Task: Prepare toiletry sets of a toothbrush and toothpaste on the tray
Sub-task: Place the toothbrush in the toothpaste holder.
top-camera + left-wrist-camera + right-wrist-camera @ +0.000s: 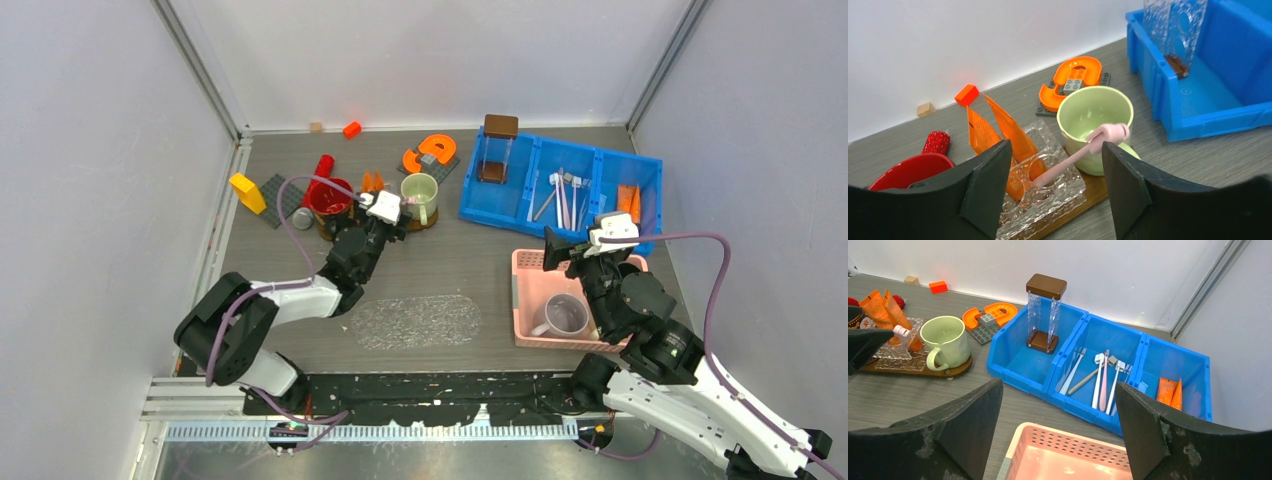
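A pink toothbrush (pixel 1073 157) stands tilted in a clear glass holder (pixel 1048 192) on the wooden tray (pixel 1098 189), its head resting against a green mug (pixel 1093 112). Two orange toothpaste tubes (pixel 1008 125) stand in the same holder. My left gripper (pixel 1055 150) is open, one finger on each side of the toothbrush and neither touching it. More toothbrushes (pixel 1100 380) and toothpaste tubes (pixel 1168 392) lie in the blue bins (pixel 1023 375). My right gripper (pixel 1058 387) is open and holds nothing, above the pink basket (pixel 1048 440) in front of the bins.
A tall glass stand with a brown cap (pixel 1045 315) is in the left bin. The pink basket (pixel 525 290) holds a grey mug (pixel 565 315). A red cup (pixel 328 198), an orange C-shaped block (pixel 432 150), an orange cube (pixel 351 129) and a yellow block (pixel 247 192) lie at the back left.
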Controlling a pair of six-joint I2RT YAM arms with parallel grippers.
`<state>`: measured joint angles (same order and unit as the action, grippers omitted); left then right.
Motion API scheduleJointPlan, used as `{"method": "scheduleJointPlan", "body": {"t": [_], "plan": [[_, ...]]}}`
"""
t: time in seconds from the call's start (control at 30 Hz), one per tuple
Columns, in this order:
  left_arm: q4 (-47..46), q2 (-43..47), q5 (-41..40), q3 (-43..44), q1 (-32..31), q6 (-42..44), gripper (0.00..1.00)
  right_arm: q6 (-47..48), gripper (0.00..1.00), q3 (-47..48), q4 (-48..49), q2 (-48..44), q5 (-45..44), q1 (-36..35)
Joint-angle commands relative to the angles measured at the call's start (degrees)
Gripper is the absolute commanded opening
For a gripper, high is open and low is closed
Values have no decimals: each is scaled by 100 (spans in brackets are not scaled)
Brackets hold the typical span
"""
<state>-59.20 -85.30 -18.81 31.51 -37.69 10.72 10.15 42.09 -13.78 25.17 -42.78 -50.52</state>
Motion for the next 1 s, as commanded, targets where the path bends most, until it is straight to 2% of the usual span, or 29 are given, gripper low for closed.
{"method": "scheduleJointPlan", "body": {"t": [0.0, 0.13, 0.33, 0.5, 0.57, 0.73, 0.77, 0.97], "plan": [[106, 685, 249, -26, 24, -228, 71, -186, 89, 190, 58, 159, 18, -28], [940, 1356, 384, 14, 19, -472, 78, -418, 91, 519, -235, 476, -12, -28], [3671, 2464, 208, 750, 21, -1480, 97, -872, 98, 1280, -956, 1313, -638, -20], [5803, 2791, -41, 1790, 21, -2033, 100, -1285, 98, 1866, -1467, 2147, -698, 167], [6700, 2774, -142, 2278, 36, -2191, 100, -1492, 98, 2101, -1654, 2488, -431, 478], [8714, 2525, -53, 3526, 147, -2285, 100, -2210, 96, 2656, -2090, 3401, 969, 2119], [9005, 2476, 48, 3703, 229, -2281, 100, -2281, 95, 2786, -2152, 3660, 1232, 2464], [10150, 2329, 692, 4283, 737, -2171, 100, -2819, 90, 3465, -2465, 5032, 1921, 3529]]}}
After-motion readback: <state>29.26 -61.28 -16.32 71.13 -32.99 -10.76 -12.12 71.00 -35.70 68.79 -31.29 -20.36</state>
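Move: The toothbrush just placed leans from the holder onto the green mug, about 3 cm ahead of the left hand, 2 cm right and 3 cm below; the green mug's middle is some 5 cm ahead, 7 cm right, the red mug 3 cm ahead, 13 cm left, both 9 cm below. From the right hand, the blue tray's toothbrushes lie roughly 22 cm ahead, 6 cm right, 25 cm below; its orange toothpastes 22 cm ahead, 20 cm right, equally low. Left rises 13 cm and back from its toothbrush, opening; right reaches 12 cm forward, tipping down, towards toothbrushes. ##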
